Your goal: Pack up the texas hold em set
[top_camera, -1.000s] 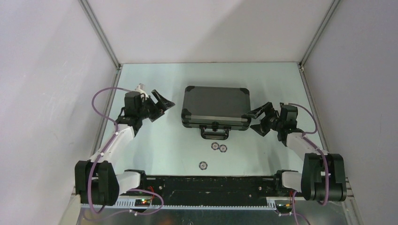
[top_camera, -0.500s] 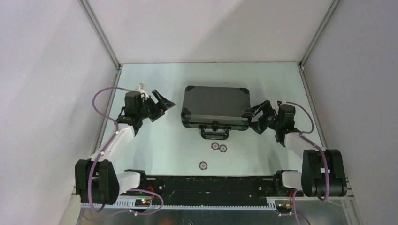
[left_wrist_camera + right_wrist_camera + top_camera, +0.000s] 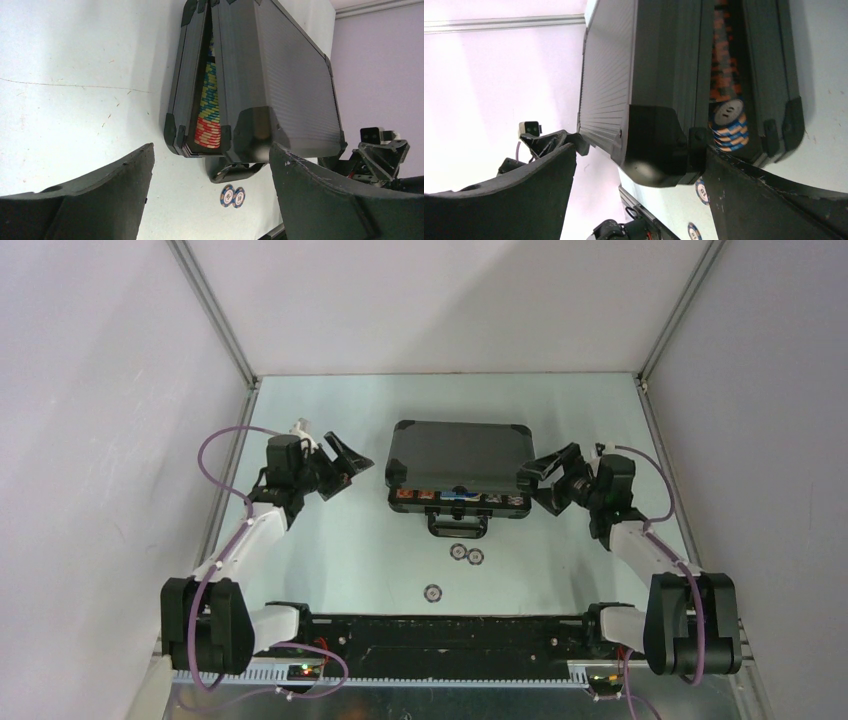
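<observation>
The black briefcase (image 3: 455, 455) of the texas hold em set lies mid-table with its handle (image 3: 458, 526) toward me. Its lid is lifted a crack, showing rows of coloured chips (image 3: 460, 497). My right gripper (image 3: 536, 484) is open at the case's right front corner. In the right wrist view the lid corner (image 3: 649, 145) sits between the fingers, and the lower finger (image 3: 764, 200) is at the gap under the lid. My left gripper (image 3: 352, 472) hangs open and empty just left of the case (image 3: 270, 75). Three loose chips (image 3: 467, 554) lie in front of the handle.
The third loose chip (image 3: 433, 592) lies nearer the arm bases. Metal rails and white walls close in the table on the left, right and back. The left wrist view shows red and multicoloured chips (image 3: 207, 112) inside the gap.
My right gripper moved up at the case's right front corner and the lid rose a little, uncovering the chip rows. The left arm stayed put.
</observation>
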You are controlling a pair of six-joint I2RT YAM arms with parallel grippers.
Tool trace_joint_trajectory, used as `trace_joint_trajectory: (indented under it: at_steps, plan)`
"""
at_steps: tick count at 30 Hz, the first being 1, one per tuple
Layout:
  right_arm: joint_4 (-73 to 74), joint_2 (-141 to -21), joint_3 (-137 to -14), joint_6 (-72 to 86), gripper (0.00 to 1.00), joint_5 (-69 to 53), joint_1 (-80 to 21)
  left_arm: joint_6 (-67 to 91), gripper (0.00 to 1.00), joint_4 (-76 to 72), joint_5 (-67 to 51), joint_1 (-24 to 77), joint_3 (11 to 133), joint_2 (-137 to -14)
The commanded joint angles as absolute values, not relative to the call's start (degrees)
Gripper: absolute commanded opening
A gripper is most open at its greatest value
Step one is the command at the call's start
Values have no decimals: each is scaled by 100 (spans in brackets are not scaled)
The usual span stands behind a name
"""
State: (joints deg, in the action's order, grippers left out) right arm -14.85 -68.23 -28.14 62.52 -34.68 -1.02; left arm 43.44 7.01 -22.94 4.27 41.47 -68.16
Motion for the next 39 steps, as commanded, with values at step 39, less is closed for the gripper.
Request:
trace_joint_trajectory:
  at_steps: [39]
  plan:
    - [-2794,-9677,-6863,5694,99,-4255,761,4018,89,785,-2596,441,4429,-6546]
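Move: The right hand has its open fingers at the lid's near right corner; the partly raised case lid's middle lies about 17 cm to its left, 7 cm ahead and a couple of cm lower. From this hand, the case handle is some 17 cm left and 6 cm back, and the two chips are about 15 cm left, 12 cm back, down on the table. From the left hand the lid's middle is roughly 24 cm right and 5 cm ahead. Up and forward at first, then mostly forward, the right hand swings the lid open towards its hinge with one finger hooked under the near right corner, covering about 17 cm forward and 10 cm up. The fingers stay wide open and tip upward by nearly 20 degrees; at the last the hand edges some 4 cm right, off the lid. ##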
